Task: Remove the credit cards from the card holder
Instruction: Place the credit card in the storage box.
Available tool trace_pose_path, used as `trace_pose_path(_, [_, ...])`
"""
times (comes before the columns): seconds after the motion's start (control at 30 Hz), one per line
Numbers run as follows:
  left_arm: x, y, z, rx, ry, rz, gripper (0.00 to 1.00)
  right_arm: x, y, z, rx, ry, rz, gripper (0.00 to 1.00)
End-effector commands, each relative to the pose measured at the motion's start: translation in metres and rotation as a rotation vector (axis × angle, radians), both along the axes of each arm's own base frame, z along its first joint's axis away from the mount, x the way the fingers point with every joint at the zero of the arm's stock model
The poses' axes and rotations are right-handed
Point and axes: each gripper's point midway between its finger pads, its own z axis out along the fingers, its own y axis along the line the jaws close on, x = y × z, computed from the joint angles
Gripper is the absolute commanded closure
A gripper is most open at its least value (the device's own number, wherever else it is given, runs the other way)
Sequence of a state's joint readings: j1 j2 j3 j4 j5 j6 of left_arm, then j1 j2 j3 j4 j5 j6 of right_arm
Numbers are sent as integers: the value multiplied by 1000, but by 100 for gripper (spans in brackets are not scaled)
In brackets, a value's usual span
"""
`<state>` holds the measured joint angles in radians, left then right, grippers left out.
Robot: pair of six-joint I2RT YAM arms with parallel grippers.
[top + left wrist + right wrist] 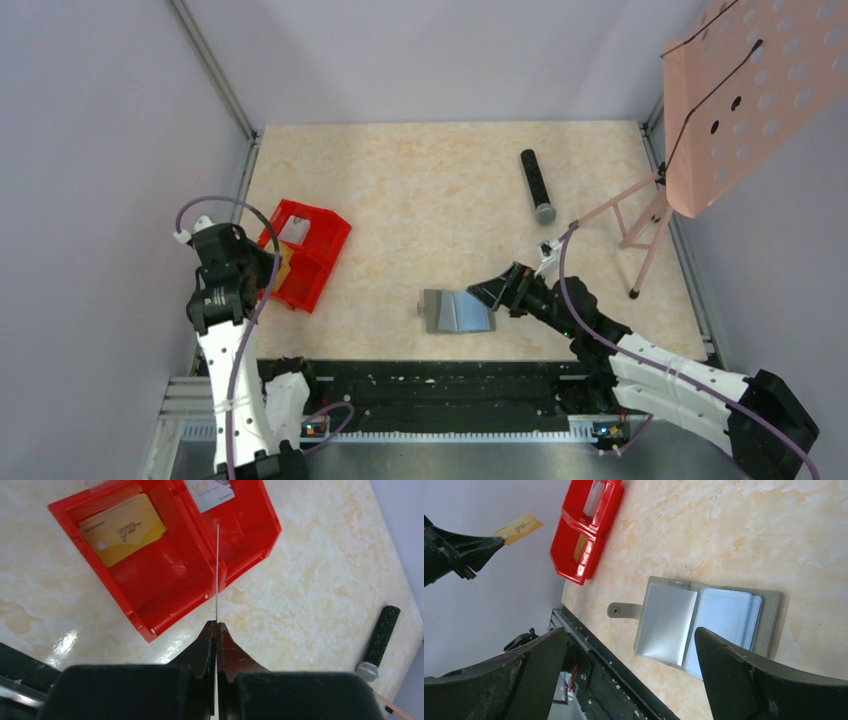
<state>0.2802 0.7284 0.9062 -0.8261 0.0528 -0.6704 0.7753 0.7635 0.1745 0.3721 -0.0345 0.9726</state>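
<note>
The card holder (455, 310) lies open near the table's front edge, its pale inner panels (704, 622) facing up and its strap to the left. My right gripper (488, 293) hovers open at its right edge, and in the right wrist view the fingers (764, 680) stand wide apart with nothing between them. My left gripper (262, 268) is shut on a gold credit card (283, 268) above the red bin (322, 262). In the left wrist view that card (216, 570) shows edge-on as a thin line. Another gold card (122, 530) and a grey card (210, 490) lie in the bin's two compartments.
A black microphone (537, 186) lies at the back right of the table. A pink perforated stand (740, 90) leans in over the right edge on thin legs (645, 235). A black rail (430, 385) runs along the near edge.
</note>
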Motion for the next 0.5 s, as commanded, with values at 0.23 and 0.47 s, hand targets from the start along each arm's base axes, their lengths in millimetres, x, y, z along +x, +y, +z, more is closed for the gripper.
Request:
trace_pose_path(0.23, [-8, 35, -25, -13, 104, 89, 100, 4, 7, 22, -39, -72, 55, 1])
trace_pose_path(0.47, [4, 53, -41, -58, 126, 144, 100, 2, 9, 28, -50, -85, 76, 1])
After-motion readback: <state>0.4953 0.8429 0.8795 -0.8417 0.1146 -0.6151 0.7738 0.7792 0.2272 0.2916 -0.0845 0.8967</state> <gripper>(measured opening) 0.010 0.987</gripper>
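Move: Below and to the left of the left hand, which already holds a yellow card, lie the yellow cards in the red storage box's near compartment: about 7 cm left, 1 cm ahead and 19 cm down. The divider between the two compartments is some 5 cm ahead and 3 cm left, and the white card beyond it about 10 cm ahead and 3 cm left, both at much the same depth. From the right hand the yellow cards lie some 41 cm left, 5 cm ahead and 11 cm lower. Carrying the yellow card in its still-shut fingers, the left hand goes on about 4 cm to its left and sinks almost as far, towards the yellow cards in the box's near compartment. Meanwhile the wrist swings roughly 10 degrees counter-clockwise and tips the fingers a little farther down; the sideways travel slows as it goes. ##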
